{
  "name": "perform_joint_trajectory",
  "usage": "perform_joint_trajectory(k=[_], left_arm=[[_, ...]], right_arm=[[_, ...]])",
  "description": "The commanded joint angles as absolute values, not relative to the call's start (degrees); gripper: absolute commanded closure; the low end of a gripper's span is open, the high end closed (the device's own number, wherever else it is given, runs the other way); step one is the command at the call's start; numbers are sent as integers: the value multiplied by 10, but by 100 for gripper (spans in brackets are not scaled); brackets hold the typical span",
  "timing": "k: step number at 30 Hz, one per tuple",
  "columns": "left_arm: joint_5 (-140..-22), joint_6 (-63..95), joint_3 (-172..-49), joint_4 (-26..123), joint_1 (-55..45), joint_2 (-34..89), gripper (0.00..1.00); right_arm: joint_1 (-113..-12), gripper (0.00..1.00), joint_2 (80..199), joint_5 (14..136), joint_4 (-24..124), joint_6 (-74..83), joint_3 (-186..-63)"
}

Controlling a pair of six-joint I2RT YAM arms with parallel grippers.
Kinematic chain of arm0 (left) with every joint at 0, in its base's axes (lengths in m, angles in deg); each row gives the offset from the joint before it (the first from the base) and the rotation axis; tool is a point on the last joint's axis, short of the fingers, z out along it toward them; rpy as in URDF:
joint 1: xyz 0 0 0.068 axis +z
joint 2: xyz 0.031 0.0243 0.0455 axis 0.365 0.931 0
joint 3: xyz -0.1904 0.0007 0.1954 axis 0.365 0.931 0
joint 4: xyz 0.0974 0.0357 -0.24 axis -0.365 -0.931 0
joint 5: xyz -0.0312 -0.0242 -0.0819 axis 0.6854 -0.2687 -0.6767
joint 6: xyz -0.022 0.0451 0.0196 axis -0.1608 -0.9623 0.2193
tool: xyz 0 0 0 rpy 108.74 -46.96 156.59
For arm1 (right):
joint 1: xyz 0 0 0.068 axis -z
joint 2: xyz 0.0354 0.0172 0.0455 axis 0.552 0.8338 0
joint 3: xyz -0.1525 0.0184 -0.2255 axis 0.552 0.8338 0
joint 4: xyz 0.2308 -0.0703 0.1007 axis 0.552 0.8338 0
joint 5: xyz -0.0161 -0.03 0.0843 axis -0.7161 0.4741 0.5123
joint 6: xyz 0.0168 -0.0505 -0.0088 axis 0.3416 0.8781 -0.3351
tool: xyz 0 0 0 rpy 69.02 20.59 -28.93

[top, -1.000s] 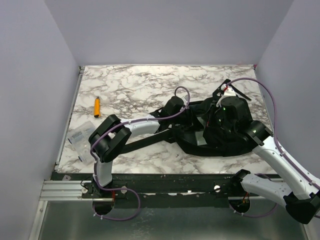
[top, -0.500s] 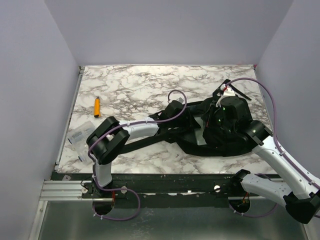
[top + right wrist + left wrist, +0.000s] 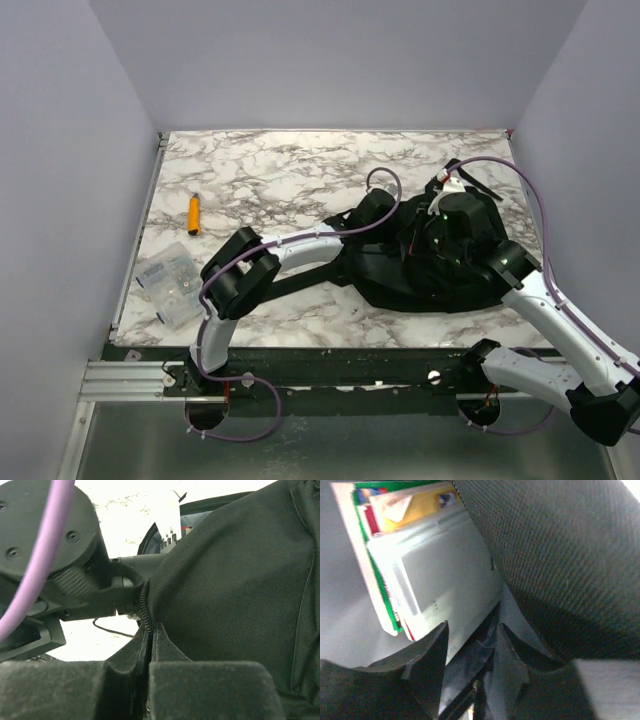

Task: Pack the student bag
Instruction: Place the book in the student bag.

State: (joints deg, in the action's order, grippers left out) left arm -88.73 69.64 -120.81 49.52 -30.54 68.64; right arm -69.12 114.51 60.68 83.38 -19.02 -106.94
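The student bag (image 3: pixel 440 288) is a big black backpack lying right of centre on the marble table. My right gripper (image 3: pixel 441 228) is shut on the bag's zipper edge (image 3: pixel 148 615) and holds the flap (image 3: pixel 240 570) up. My left gripper (image 3: pixel 392 222) reaches into the bag's mouth. In the left wrist view its fingers (image 3: pixel 432 665) stand apart under the woven black flap (image 3: pixel 570 555), with dark lining between them. A green-covered book (image 3: pixel 420 565) with white pages lies inside the bag just beyond the left gripper (image 3: pixel 472 630).
An orange marker (image 3: pixel 194 212) lies at the left of the table. A clear plastic packet (image 3: pixel 170 282) with small items sits near the front left edge. Black straps (image 3: pixel 475 182) trail from the bag toward the back right. Lilac walls close in on three sides.
My left arm has pushed right and farther into the bag's mouth. Its elbow has shifted right, uncovering the clear packet. The right arm holds still.
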Motion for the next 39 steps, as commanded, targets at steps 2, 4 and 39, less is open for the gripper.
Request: perform_joint_trajectory(k=[2,4,39], left_arm=[[-894,646,-1196,556,-319,640,46],[-920,646,-1190,546,-312,649,43],[-948,429,-785,528,-268,111,24]], right_arm=[[-694,99,1142,636,794,-203,-1069],[-694,100,1141,632,792,-202,-1065],[-713,27,1209,541,945,-265,-1076]])
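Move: The left gripper, empty and part open, is inside the bag's mouth: the bag's left rim, over which it comes out, is about 14 cm to its left, 6 cm back and 8 cm below, and the notebook lies some 9 cm to its right, roughly level and 8 cm below. The right hand pinches the raised flap edge at its fingertips; that same rim is some 14 cm left, 5 cm back and 18 cm below, the notebook about 6 cm right, 19 cm below and roughly level. The left hand backs out of the bag's mouth towards and over the left rim, rising slightly, dipping about 4 cm, then going up and out until it is some 19 cm left, 10 cm back and 10 cm higher, rolling about 30 degrees and opening wider. Once it is well on its way out, the right hand carries the flap edge left and down towards the left rim, opens wide and lets go, then draws back a few centimetres to the right and up. ##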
